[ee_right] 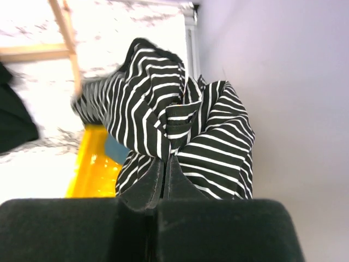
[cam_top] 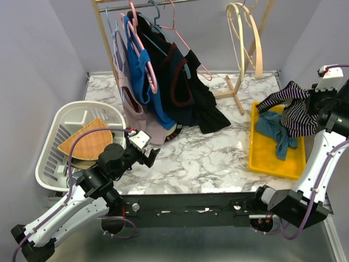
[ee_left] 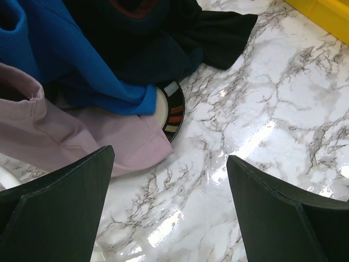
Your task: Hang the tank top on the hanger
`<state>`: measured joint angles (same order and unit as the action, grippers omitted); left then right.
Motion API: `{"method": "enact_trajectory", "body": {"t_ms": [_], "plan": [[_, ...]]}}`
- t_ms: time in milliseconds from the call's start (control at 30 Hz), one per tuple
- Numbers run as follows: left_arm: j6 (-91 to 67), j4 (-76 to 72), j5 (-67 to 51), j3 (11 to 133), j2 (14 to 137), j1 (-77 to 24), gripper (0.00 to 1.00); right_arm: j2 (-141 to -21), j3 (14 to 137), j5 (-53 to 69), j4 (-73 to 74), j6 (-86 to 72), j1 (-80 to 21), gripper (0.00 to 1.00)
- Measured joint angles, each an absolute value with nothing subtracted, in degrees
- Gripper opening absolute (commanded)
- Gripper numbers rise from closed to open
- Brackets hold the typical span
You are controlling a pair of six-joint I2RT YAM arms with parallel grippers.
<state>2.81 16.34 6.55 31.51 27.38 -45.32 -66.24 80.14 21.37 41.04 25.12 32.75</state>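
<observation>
The black-and-white striped tank top (cam_top: 294, 109) hangs bunched above the yellow tray (cam_top: 262, 158) at the right. My right gripper (cam_top: 313, 103) is shut on it. In the right wrist view the two fingers meet on a fold of the striped tank top (ee_right: 174, 114), gripper (ee_right: 165, 161). The pale cream wooden hanger (cam_top: 242, 38) hangs at the back right, apart from the tank top. My left gripper (cam_top: 152, 155) is well above the table at the left, beside the basket. In the left wrist view it (ee_left: 169, 155) stands open over bare marble with nothing between its fingers.
A teal cloth (cam_top: 278, 134) lies in the tray. A rack at the back carries pink hangers (cam_top: 139, 43) and blue (ee_left: 82, 65), black (ee_left: 207, 33) and pink (ee_left: 82, 136) garments drooping onto a striped plate (ee_left: 174, 112). A white basket (cam_top: 54, 153) sits far left. A wooden stand (ee_right: 65, 27) is nearby.
</observation>
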Motion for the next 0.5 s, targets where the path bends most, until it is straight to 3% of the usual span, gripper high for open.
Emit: {"method": "enact_trajectory", "body": {"t_ms": [200,333,500], "plan": [[1.8,15.6,5.2,31.5,27.5,-45.1,0.99,-65.6,90.6,31.2,48.8,25.5,32.6,0.01],[1.2,15.0,4.2,31.5,28.6,-44.9,0.99,-63.1,91.4,39.7,52.6,27.8,30.8,0.01],[-1.1,14.8,2.9,31.5,31.2,-44.7,0.99,-59.1,83.4,44.6,55.3,30.3,16.9,0.01]]}}
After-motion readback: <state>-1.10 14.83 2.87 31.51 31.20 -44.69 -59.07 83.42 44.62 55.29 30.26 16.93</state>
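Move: The right hand already holds the striped tank top, about 30 cm above the table. The bare tabletop between the arms lies some 36 cm to its left and 11 cm back. Below it by 28 cm is the yellow tray, 8 cm back, with the blue-grey cloth 4 cm back. The wooden hangers are about 22 cm ahead and 29 cm left, near hand height. From the left hand, that bare patch is roughly 28 cm right, 2 cm ahead and 19 cm below. Leftward at growing speed, the right arm sweeps the tank top about 17 cm from the side wall towards the open table, drawing back some 4 cm. It arcs up about 6 cm, then sinks again, while the hand swings some 40 degrees counter-clockwise; the shut fingers keep their pinch. The open left hand eases slightly right and down. ##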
